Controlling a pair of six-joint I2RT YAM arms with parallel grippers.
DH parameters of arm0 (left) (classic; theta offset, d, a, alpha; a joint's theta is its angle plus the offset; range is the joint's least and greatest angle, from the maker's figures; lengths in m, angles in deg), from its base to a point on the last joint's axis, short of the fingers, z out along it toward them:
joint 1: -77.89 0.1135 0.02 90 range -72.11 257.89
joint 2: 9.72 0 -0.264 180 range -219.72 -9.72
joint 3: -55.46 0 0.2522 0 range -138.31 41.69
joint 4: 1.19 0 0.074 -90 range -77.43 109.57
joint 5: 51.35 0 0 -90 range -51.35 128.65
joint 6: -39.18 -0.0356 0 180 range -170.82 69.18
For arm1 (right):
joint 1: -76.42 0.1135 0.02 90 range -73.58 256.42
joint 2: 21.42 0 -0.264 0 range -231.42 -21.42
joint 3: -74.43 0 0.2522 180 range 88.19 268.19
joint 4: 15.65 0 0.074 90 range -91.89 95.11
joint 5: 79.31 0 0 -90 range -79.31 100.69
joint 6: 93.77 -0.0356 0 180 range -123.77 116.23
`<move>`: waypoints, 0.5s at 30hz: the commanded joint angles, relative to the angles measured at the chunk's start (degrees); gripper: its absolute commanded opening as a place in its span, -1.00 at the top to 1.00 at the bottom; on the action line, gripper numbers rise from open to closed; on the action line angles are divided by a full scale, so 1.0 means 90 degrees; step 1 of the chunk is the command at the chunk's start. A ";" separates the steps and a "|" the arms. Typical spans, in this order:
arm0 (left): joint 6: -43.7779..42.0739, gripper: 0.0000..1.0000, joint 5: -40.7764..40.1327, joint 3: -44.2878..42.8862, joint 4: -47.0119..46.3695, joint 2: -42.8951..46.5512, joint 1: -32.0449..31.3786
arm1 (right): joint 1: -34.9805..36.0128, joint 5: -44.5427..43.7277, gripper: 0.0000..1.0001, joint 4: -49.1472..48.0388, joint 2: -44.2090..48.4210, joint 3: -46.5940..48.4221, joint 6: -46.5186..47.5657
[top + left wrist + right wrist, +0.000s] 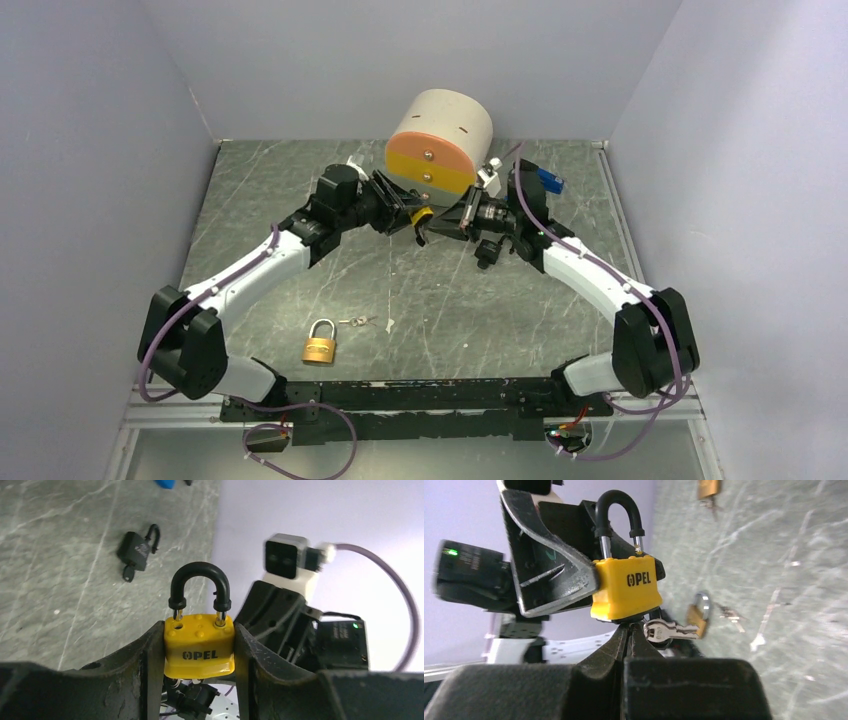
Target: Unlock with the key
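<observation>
A yellow padlock [423, 214] [200, 647] [624, 587] marked OPEL, with a black shackle, is held in the air between the two arms. My left gripper [405, 216] [199, 630] is shut on its body, one finger on each side. In the left wrist view the shackle stands raised, one leg just above its hole. My right gripper [441, 226] [629, 625] is shut right under the padlock's base, pinching the key there; that key is hidden by the fingertips. A second silver key [671, 629] hangs from the ring beside them.
A brass padlock [319, 345] lies near the front with small keys [358, 321] beside it. A black padlock [136, 550] with its key lies on the grey tabletop. A beige drum [440, 135] with an orange and yellow face stands at the back, just behind the grippers.
</observation>
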 commanded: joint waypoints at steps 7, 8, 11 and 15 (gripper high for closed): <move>-0.0694 0.95 0.0654 0.0276 -0.3055 0.0873 -0.0312 | -0.0184 0.0764 1.00 -0.4596 0.0378 -0.0853 -0.3938; -0.0817 0.95 0.0660 0.0259 -0.3046 0.0890 -0.0308 | -0.0209 0.0816 1.00 -0.4250 0.0470 -0.0751 -0.3664; -0.1337 0.95 0.0613 0.0316 -0.2989 0.1012 -0.0311 | -0.0433 0.0822 0.51 -0.2700 0.0887 -0.0531 -0.1927; -0.1945 0.95 0.0699 0.0299 -0.2833 0.1196 -0.0268 | -0.0792 0.0423 -0.08 -0.0902 0.1770 -0.0319 0.0154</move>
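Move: The right fingers are already shut on the key of the yellow padlock. The lock body, in the left fingers, sits about 2 cm ahead of them, 2 cm to their left and 1 cm above. The black padlock lies some 12 cm to their right, about level and 22 cm below; the drawer box is roughly 22 cm ahead, 2 cm right, 14 cm down. From the left hand the key is about 2 cm back, 2 cm right and 1 cm down. Upward together go both hands, the left about 9 cm with the yellow padlock still pinched and easing back slightly, its fingers tipping up by nearly 30 degrees. The right rises some 7 cm, its fingertips tipping up, then opens to about half and draws off to its right and slightly back, letting go of the key. ##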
